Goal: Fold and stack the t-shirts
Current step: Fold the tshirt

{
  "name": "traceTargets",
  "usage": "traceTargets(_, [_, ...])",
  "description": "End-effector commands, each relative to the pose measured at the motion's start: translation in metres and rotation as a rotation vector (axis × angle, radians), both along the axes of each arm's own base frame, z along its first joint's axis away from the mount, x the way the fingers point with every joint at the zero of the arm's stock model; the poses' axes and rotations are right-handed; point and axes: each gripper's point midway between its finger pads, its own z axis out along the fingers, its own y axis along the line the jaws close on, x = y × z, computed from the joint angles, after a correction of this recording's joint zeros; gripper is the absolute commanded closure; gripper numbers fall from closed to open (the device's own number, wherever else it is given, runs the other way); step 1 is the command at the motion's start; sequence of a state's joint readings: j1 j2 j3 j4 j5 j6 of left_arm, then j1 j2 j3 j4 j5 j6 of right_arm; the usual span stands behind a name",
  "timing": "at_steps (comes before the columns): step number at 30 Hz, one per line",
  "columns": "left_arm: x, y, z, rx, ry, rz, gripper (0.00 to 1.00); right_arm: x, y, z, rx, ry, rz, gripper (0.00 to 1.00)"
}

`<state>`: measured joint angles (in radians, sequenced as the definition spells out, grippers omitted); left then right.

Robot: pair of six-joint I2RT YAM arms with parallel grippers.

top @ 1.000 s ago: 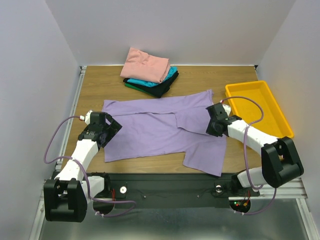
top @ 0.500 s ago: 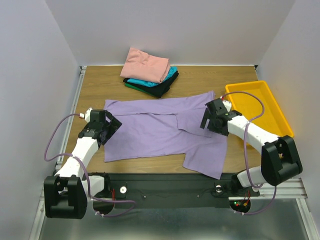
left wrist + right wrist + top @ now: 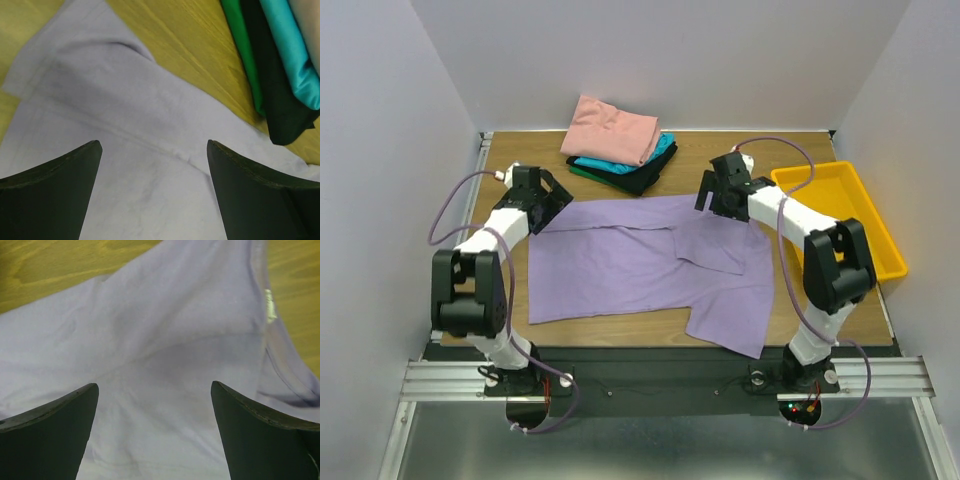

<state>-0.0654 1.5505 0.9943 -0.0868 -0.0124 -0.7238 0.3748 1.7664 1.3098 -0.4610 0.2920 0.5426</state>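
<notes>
A light purple t-shirt (image 3: 620, 265) lies spread on the wooden table, its right part creased and folded over. My left gripper (image 3: 547, 205) hovers open over its far left corner; its dark fingers (image 3: 50, 190) frame bare purple cloth (image 3: 125, 100). My right gripper (image 3: 710, 196) stands open over the far right edge, with purple cloth (image 3: 160, 350) and a small white tag (image 3: 269, 305) ahead of it. Neither gripper holds anything. A stack of folded t-shirts (image 3: 617, 135), salmon-pink on top of teal, black and green, sits at the back; its edge (image 3: 280, 75) shows in the left wrist view.
A yellow plastic tray (image 3: 868, 235) stands at the right side of the table, just beyond the right arm. White walls close in the table on three sides. Bare wood (image 3: 505, 170) shows left of the stack.
The right gripper opened, let go of the purple cloth and moved to the shirt's far right edge. The left arm swung from the near left side to the far left corner, still open.
</notes>
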Motion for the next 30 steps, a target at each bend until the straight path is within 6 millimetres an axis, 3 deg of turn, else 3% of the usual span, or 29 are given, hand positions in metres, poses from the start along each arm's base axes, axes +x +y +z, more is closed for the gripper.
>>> traceTargets(1, [0.026, -0.013, -0.013, 0.004, -0.004, -0.101, 0.02, 0.036, 0.008, -0.003, 0.049, -0.033, 0.031, 0.0])
traceTargets(2, [0.035, -0.015, -0.013, 0.009, -0.016, -0.121, 0.02, 0.038, 0.008, -0.018, 0.046, -0.005, 0.032, 0.0])
traceTargets(3, [0.037, -0.015, -0.032, 0.011, 0.028, -0.122, 0.02, 0.041, 0.008, -0.026, 0.054, 0.006, 0.032, 0.0])
traceTargets(9, [0.055, -0.017, -0.07, 0.008, 0.1, -0.132, 0.02, 0.045, -0.006, -0.068, 0.082, 0.081, -0.002, 0.0])
traceTargets(13, [0.064, -0.019, -0.082, 0.003, 0.117, -0.141, 0.02, 0.05, -0.026, -0.088, 0.068, 0.11, -0.048, 0.0])
traceTargets(18, [0.083, -0.018, -0.077, 0.017, 0.106, -0.135, 0.02, 0.063, -0.037, -0.097, 0.072, 0.111, -0.061, 0.0])
traceTargets(21, [0.095, -0.017, -0.066, 0.028, 0.094, -0.126, 0.02, 0.072, -0.031, -0.092, 0.092, 0.098, -0.028, 0.0])
traceTargets(23, [0.098, -0.016, -0.064, 0.032, 0.101, -0.128, 0.02, 0.075, -0.026, -0.08, 0.111, 0.078, -0.003, 0.0])
traceTargets(24, [0.098, -0.017, -0.054, 0.03, 0.089, -0.133, 0.02, 0.077, -0.025, -0.065, 0.113, 0.048, 0.007, 0.0])
traceTargets(26, [0.087, -0.015, -0.051, 0.029, 0.094, -0.123, 0.02, 0.075, -0.026, -0.052, 0.113, 0.026, 0.014, 0.0])
traceTargets(27, [0.082, -0.013, -0.032, 0.033, 0.063, -0.112, 0.02, 0.074, -0.026, -0.029, 0.117, -0.018, 0.027, 0.0])
traceTargets(28, [0.077, -0.011, -0.025, 0.039, 0.057, -0.099, 0.02, 0.072, -0.027, -0.02, 0.118, -0.034, 0.03, 0.0])
traceTargets(29, [0.062, -0.008, -0.029, 0.046, 0.081, -0.086, 0.02, 0.063, -0.027, -0.016, 0.118, -0.034, 0.042, 0.0])
traceTargets(30, [0.052, 0.0, -0.008, 0.062, 0.057, -0.044, 0.02, 0.059, -0.029, 0.007, 0.119, -0.077, 0.059, 0.0])
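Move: Under the open left gripper lies the t-shirt's far-left part, some 3 cm ahead, 1 cm right and 6 cm down; the folded stack is about 19 cm ahead of that gripper and 18 cm to its right. Under the open right gripper is the t-shirt's far-right part, about 3 cm ahead, straight in line and 6 cm down. From that hand the stack lies 19 cm ahead and 26 cm left, the yellow tray 2 cm ahead and 33 cm right. Bring both open grippers down about 6 cm while reaching forward, so their fingertips press onto the t-shirt's far part. Then, staying low, drag the cloth forward with them, the left hand about 8 cm and the right about 5 cm while it drifts slightly right, and ease both back a centimetre at the end. Keep the fingers wide open. ##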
